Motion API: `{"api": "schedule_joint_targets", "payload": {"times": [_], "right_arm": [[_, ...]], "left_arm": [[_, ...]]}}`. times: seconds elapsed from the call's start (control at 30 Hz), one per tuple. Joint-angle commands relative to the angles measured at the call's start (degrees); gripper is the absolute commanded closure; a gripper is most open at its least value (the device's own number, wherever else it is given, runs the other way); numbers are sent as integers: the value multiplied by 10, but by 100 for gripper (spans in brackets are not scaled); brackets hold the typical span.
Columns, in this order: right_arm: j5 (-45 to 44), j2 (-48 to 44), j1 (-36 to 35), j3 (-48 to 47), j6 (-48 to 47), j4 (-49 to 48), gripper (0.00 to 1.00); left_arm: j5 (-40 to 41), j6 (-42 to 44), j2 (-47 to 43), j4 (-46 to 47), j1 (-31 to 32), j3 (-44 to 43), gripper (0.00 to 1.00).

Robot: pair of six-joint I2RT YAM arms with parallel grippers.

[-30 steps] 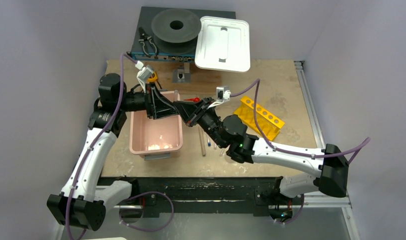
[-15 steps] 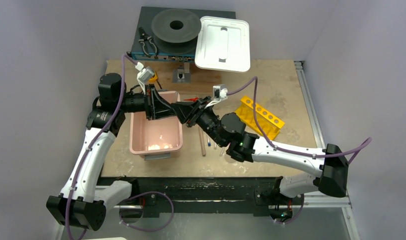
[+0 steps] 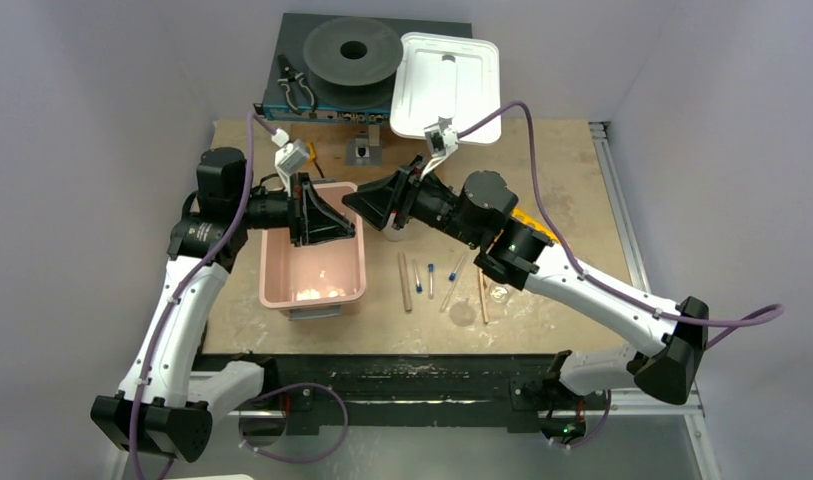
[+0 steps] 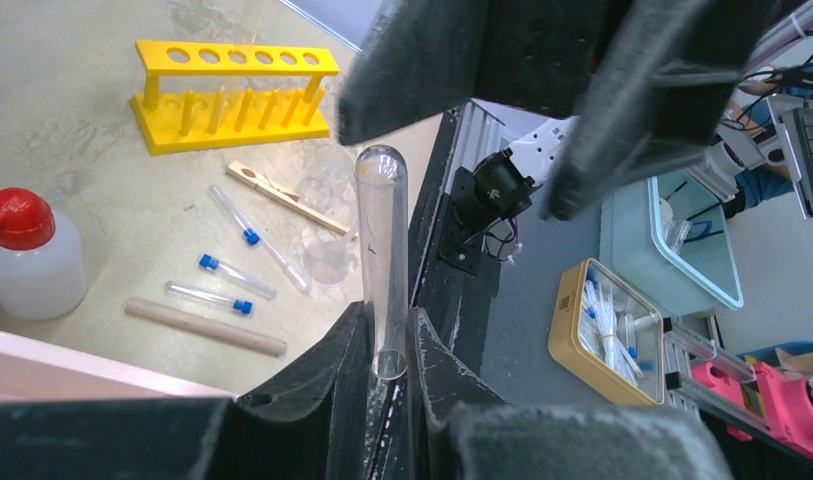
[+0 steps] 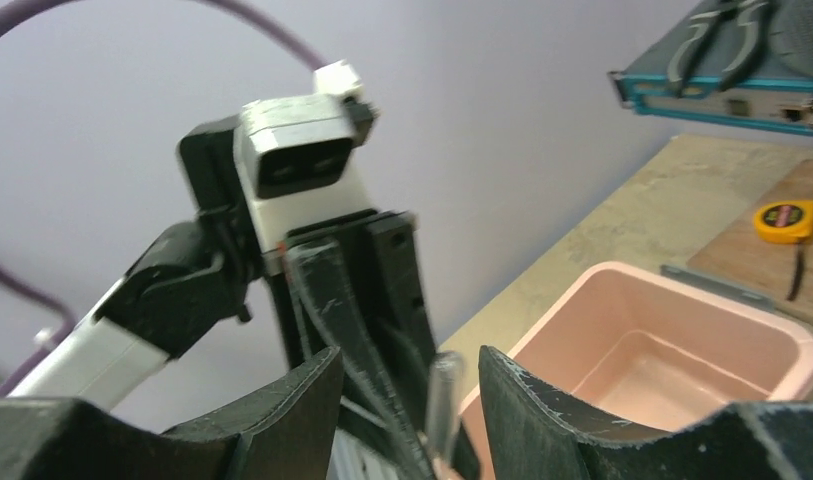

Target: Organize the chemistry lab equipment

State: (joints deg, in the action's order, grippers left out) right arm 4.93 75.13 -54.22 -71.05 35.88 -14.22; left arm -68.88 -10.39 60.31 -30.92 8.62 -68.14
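My left gripper [image 4: 389,318] is shut on the open end of a clear tube [image 4: 381,230], held out over the pink bin [image 3: 312,265]. My right gripper [image 5: 410,368] faces it, open, with its fingers either side of the tube's round tip [image 5: 442,395] and apart from it. On the table lie three blue-capped tubes [image 3: 431,280], a wooden stick [image 3: 404,282], a clear round dish [image 3: 462,313] and a tiny glass [image 3: 499,293]. The white squeeze bottle [image 4: 27,265] and the yellow rack [image 4: 232,95] show in the left wrist view.
A white tray [image 3: 447,85], a black disc [image 3: 352,50] and black pliers [image 3: 297,88] sit at the back. A yellow tape measure [image 5: 787,218] lies behind the bin. My right arm covers most of the rack from above.
My right gripper has opened off the tube and turned and risen a little, uncovering more of the tubes and sticks on the table. My left gripper has closed on the tube.
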Motion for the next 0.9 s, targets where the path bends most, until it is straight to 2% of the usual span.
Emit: {"api": "schedule_joint_targets", "payload": {"times": [0.0,0.13,0.47,0.73,0.87], "right_arm": [[94,-1,-5,-50,-52,77,47],[114,2,-5,-54,-58,84,47],[74,2,-5,-54,-71,97,51],[78,30,-5,-64,-58,73,71],[74,31,-5,-58,-53,68,89]], "left_arm": [[-18,32,-10,-16,-4,-22,95],[-16,39,-11,-24,-4,-23,95],[-24,60,-13,-41,-4,-25,95],[-28,76,-13,-54,-4,-27,95],[-36,97,-16,-76,-3,-27,95]]}}
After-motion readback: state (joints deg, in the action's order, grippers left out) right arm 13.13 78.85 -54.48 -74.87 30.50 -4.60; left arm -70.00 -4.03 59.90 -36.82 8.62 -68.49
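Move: The test tube, upright in the left hand's fingers, has its middle about 4 cm above that hand, 1 cm ahead and 2 cm to the right. From the right hand it lies about 2 cm to the left, level ahead and some 4 cm lower. Well below the right hand, roughly 35 cm down, the pink box is some 8 cm ahead and 10 cm left, the wash bottle about 12 cm ahead and 6 cm right. Right hand draws back, then sinks some 4 cm, fingers closing around the test tube the left still holds. ##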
